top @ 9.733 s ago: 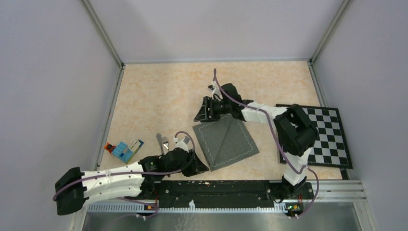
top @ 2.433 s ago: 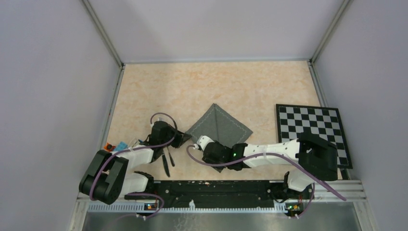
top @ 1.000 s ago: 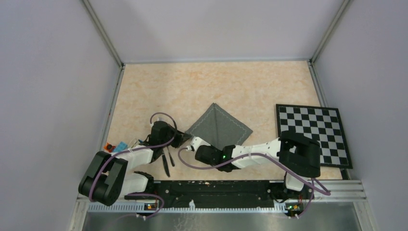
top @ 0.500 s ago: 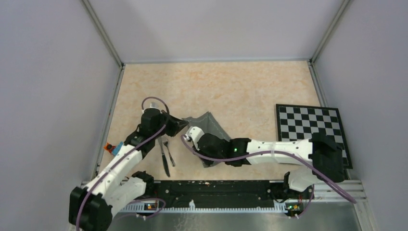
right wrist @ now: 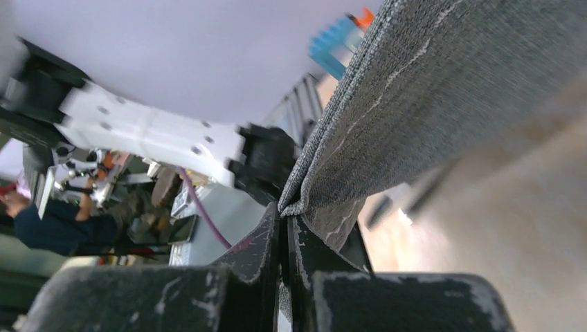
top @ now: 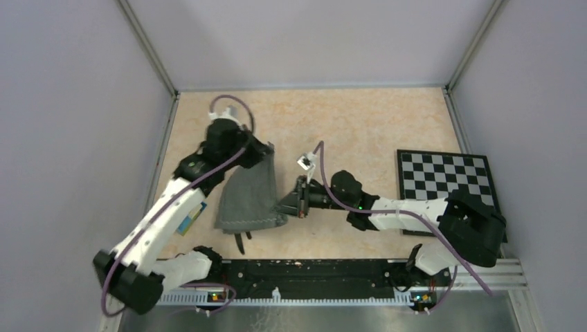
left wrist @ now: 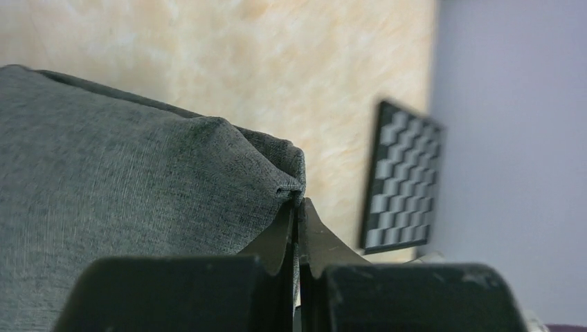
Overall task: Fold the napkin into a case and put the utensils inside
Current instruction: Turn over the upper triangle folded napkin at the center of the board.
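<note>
The dark grey napkin (top: 248,197) hangs off the table as a slack sheet, held at two corners. My left gripper (top: 268,149) is shut on its upper corner; the left wrist view shows the cloth (left wrist: 124,173) pinched at my left gripper (left wrist: 297,207). My right gripper (top: 287,205) is shut on the lower right corner, and the right wrist view shows the hem (right wrist: 450,104) clamped at my right gripper (right wrist: 285,211). Of the utensils (top: 241,241) only dark tips show below the napkin's bottom edge; the rest is hidden by the cloth.
A black-and-white checkered board (top: 450,194) lies at the right, also seen as the board (left wrist: 401,180) in the left wrist view. A small blue box (top: 185,220) sits at the left, half under my left arm. Metal frame rails line the table's sides.
Both grippers have raised the napkin off the table and spread it; it moved left and now hangs over the utensils. My left arm reached up and away, and my right gripper drew back toward the near edge.
</note>
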`<move>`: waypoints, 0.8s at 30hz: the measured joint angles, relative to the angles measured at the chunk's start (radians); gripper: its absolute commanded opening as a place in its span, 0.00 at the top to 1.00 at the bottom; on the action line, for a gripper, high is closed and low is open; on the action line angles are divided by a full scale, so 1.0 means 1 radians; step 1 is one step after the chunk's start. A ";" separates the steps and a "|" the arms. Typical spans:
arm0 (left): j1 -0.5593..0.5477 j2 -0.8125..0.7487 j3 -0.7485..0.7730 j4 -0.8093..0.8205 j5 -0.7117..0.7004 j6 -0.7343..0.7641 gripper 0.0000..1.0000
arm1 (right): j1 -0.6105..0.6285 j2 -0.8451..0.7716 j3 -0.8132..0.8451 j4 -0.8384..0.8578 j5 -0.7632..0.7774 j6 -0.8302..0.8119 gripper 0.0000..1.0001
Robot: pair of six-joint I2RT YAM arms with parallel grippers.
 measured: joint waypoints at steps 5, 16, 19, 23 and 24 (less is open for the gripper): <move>-0.163 0.392 0.002 0.058 -0.053 0.080 1.00 | -0.183 0.000 -0.336 0.160 -0.122 0.134 1.00; -0.349 0.908 0.292 0.159 -0.069 0.240 0.76 | -0.462 -0.130 -0.557 -0.054 -0.214 0.021 0.85; -0.336 0.959 0.365 0.236 -0.087 0.272 0.49 | -0.452 -0.259 -0.531 -0.337 -0.159 -0.042 0.61; -0.314 0.966 0.425 0.279 -0.070 0.319 0.30 | -0.448 -0.402 -0.462 -0.687 0.005 -0.098 0.47; -0.311 0.960 0.427 0.283 -0.057 0.327 0.28 | -0.448 -0.424 -0.443 -0.745 0.039 -0.102 0.46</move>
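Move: I still hold the folded napkin up between both hands. The spot where it will lie is about 7 cm back, 10 cm to the right and some 28 cm below my left hand. From my right hand it is roughly 6 cm ahead, 7 cm right and 22 cm below. The fork, partly under the hanging napkin, lies about 18 cm left of that spot and 3 cm nearer me, with the knife 3 cm farther left and 2 cm nearer still. With the napkin still pinched, I swing both hands right and down together, about 15 cm across and some 20 cm down, to lay the napkin over away from the fork and knife. Then both grippers open: my left goes forward, rising slightly, past the napkin's far edge; my right slides on right as its fingers tip downward, beside the napkin's right edge. ##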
